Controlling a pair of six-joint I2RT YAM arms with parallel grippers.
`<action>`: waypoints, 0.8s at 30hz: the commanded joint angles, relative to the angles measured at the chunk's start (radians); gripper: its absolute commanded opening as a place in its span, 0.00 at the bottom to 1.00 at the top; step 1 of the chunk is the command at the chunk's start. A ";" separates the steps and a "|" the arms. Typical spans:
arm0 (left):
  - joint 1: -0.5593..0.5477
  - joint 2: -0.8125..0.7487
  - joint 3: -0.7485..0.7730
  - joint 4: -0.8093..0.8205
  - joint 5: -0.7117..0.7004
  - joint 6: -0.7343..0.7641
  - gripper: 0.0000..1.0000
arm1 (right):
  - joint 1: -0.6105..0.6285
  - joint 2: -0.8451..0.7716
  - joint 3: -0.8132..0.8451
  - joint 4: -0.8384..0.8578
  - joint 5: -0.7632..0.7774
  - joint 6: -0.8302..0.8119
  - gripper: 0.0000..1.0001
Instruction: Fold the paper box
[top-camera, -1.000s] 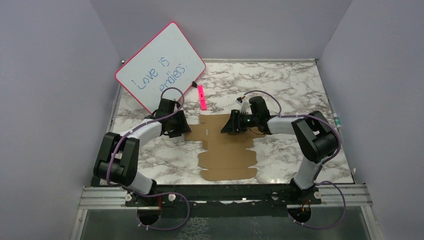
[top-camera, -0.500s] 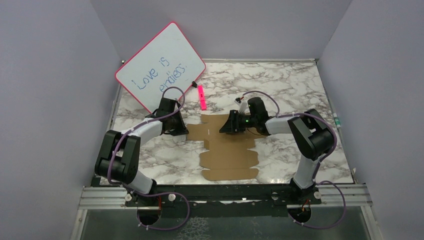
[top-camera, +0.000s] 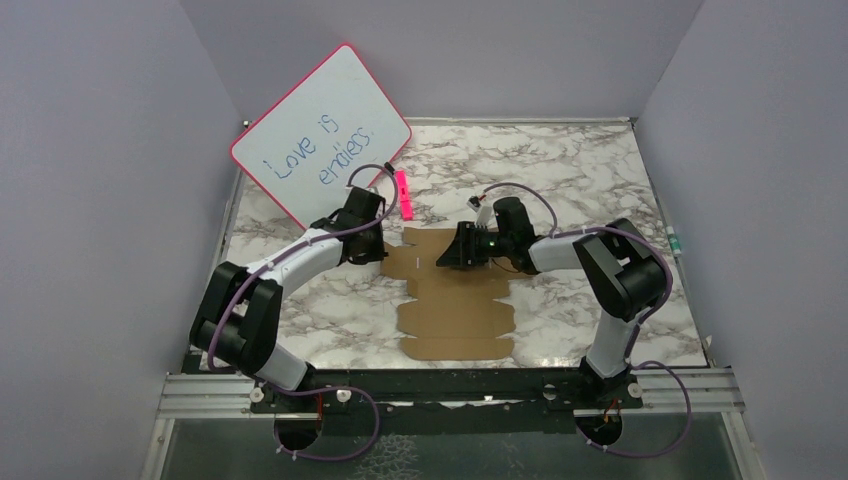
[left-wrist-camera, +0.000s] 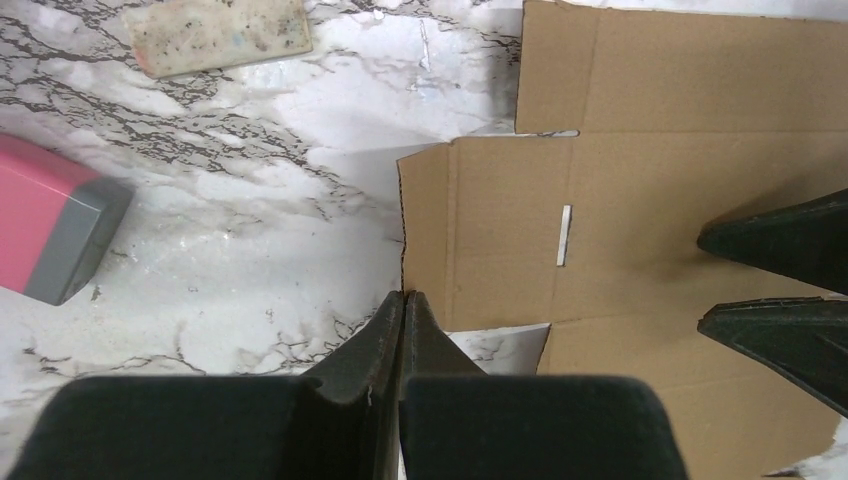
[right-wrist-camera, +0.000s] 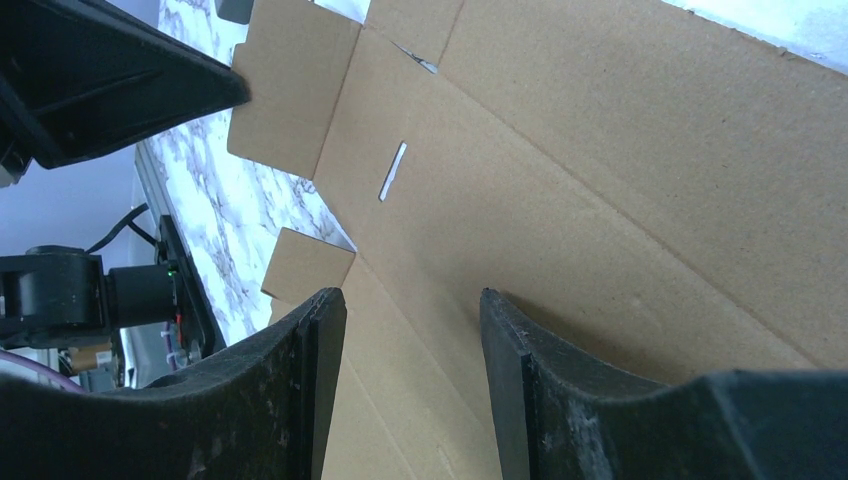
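Note:
The paper box (top-camera: 455, 310) is a flat brown die-cut cardboard sheet lying unfolded on the marble table (top-camera: 600, 180). My left gripper (top-camera: 384, 260) is shut at the sheet's left flap (left-wrist-camera: 480, 230). Its tips (left-wrist-camera: 403, 296) touch the flap's near corner, and the flap's edge runs into their seam. I see the flap's edge pinched between them. The flap throws a shadow on the marble beside it. My right gripper (right-wrist-camera: 410, 295) is open, its two fingers resting low on the sheet's middle panel (right-wrist-camera: 600, 160), just right of a small slot (right-wrist-camera: 392, 170). In the top view it sits at the sheet's upper part (top-camera: 452, 255).
A pink-framed whiteboard (top-camera: 320, 135) with writing leans at the back left. A pink marker (top-camera: 404, 195) lies just beyond the sheet, close to the left gripper. A stained beige pad (left-wrist-camera: 220, 35) lies on the marble near it. Purple walls enclose the table.
The left gripper has shut and its arm has swung right and farther in, onto the left flap's corner. The right gripper has barely moved and stays open.

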 joint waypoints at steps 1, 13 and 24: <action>-0.063 0.027 0.060 -0.080 -0.155 0.020 0.00 | 0.015 0.027 -0.030 0.007 0.063 0.000 0.57; -0.205 0.086 0.188 -0.166 -0.270 0.010 0.00 | 0.025 0.041 -0.059 0.056 0.111 0.042 0.58; -0.276 0.136 0.277 -0.226 -0.317 0.007 0.00 | 0.031 0.049 -0.069 0.085 0.122 0.059 0.58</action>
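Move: The box's left side flap, its outer edge already raised, starts right at my left hand's closed fingertips. Its middle is about 3 cm to their right, 1 cm ahead and 1 cm below. The slot at its fold is about 6 cm right and 1 cm back; my right hand's fingertips are roughly 11 cm right and 1 cm back. The pink-grey block lies about 11 cm left, 2 cm ahead. From my right hand, the flap is some 8 cm left, level fore and aft. With my shut left fingertips still against the outer edge of the side flap, I push it inward: about 5 cm to my right towards the slotted fold, rising some 2.5 cm, more steeply in the second half. My wrist rolls roughly 15 degrees so the fingers no longer slant rightwards. My right hand stays open over the base panel, seeming to hold it down. ##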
